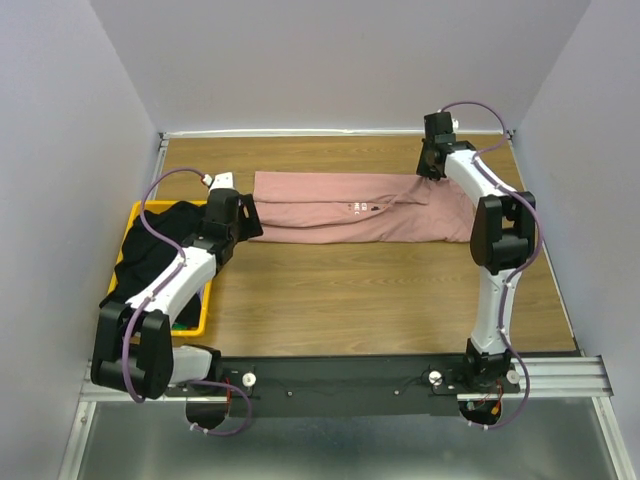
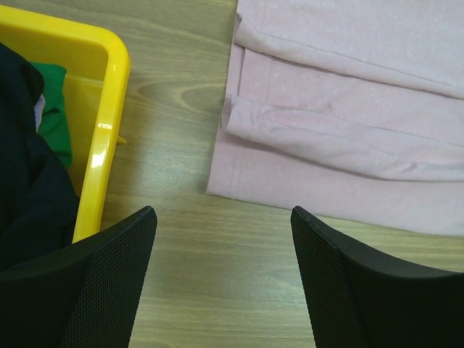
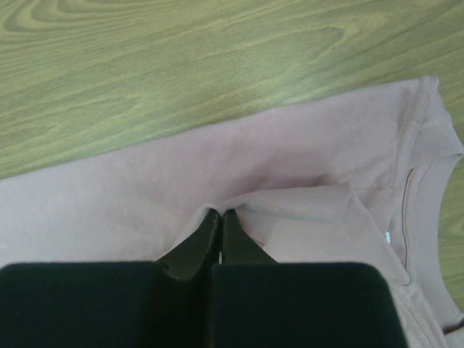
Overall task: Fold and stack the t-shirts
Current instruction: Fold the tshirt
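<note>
A dusty-pink t-shirt (image 1: 350, 210) lies folded into a long band across the far half of the table, small print facing up. My left gripper (image 1: 248, 222) hovers open just off its left end, over bare wood; in the left wrist view the gap between the fingers (image 2: 221, 214) holds nothing, and the shirt's layered edge (image 2: 348, 109) lies just beyond. My right gripper (image 1: 430, 165) is at the collar end, shut on a puckered fold of the pink cloth (image 3: 220, 212). A black t-shirt (image 1: 160, 240) lies heaped in the basket.
The yellow plastic basket (image 1: 200, 322) stands at the table's left edge, its rim (image 2: 109, 123) close beside my left fingers. Green cloth (image 2: 51, 109) shows under the black shirt. Grey walls enclose the table on three sides.
</note>
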You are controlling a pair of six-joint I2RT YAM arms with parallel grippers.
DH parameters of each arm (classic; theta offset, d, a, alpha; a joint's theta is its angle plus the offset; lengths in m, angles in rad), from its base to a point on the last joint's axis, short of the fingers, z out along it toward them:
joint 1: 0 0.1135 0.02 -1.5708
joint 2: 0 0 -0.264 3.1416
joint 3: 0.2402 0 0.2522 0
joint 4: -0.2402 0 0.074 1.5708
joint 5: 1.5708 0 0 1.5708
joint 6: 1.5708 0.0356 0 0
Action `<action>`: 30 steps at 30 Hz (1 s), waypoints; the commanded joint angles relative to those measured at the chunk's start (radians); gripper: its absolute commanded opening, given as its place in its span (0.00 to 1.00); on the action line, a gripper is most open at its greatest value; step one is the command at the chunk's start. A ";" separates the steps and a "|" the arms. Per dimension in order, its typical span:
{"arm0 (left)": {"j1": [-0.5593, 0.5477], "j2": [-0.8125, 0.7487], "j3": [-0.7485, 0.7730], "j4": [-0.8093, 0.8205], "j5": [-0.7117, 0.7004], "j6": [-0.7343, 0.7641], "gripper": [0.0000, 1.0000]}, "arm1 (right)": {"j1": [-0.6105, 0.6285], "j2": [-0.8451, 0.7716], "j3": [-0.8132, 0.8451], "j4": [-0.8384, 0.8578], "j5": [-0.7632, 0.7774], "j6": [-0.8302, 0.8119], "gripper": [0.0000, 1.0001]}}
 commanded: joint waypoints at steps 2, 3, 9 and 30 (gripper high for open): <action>0.001 0.029 0.020 -0.025 0.022 0.011 0.82 | -0.006 0.056 0.061 0.022 0.047 0.005 0.06; 0.003 0.033 0.021 -0.025 0.022 0.011 0.82 | -0.006 0.057 0.061 0.022 0.044 0.011 0.06; 0.003 0.070 0.030 -0.057 0.016 -0.021 0.82 | -0.041 0.007 0.021 0.023 0.003 0.036 0.29; 0.010 0.259 0.079 -0.045 0.046 -0.228 0.81 | -0.500 -0.716 -1.024 0.466 -0.409 0.433 0.67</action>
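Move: The right hand holds a pinched fold of the t-shirt near its far edge; the near right corner, to be taken next, lies about 15 cm back, 14 cm right and 7 cm below. The collar end's far corner is some 4 cm ahead and 12 cm right, and the print 4 cm back and 14 cm left. For the left hand the shirt's near left corner is 3 cm ahead, 1 cm left and 10 cm below, with the yellow bin's middle 4 cm back and 22 cm left. The right hand eases about 1 cm forward and down while its fingers open to roughly two thirds and let go of the fold, then sweeps quickly back some 18 cm and right 13 cm, at much the same height, towards the t-shirt's near right corner, rolling about its fingers and turning roughly 30 degrees clockwise. Meanwhile the left hand, fingers still wide open and touching nothing, sinks about 6.5 cm towards the near left corner, its fingers tipping some 15 degrees farther down. ##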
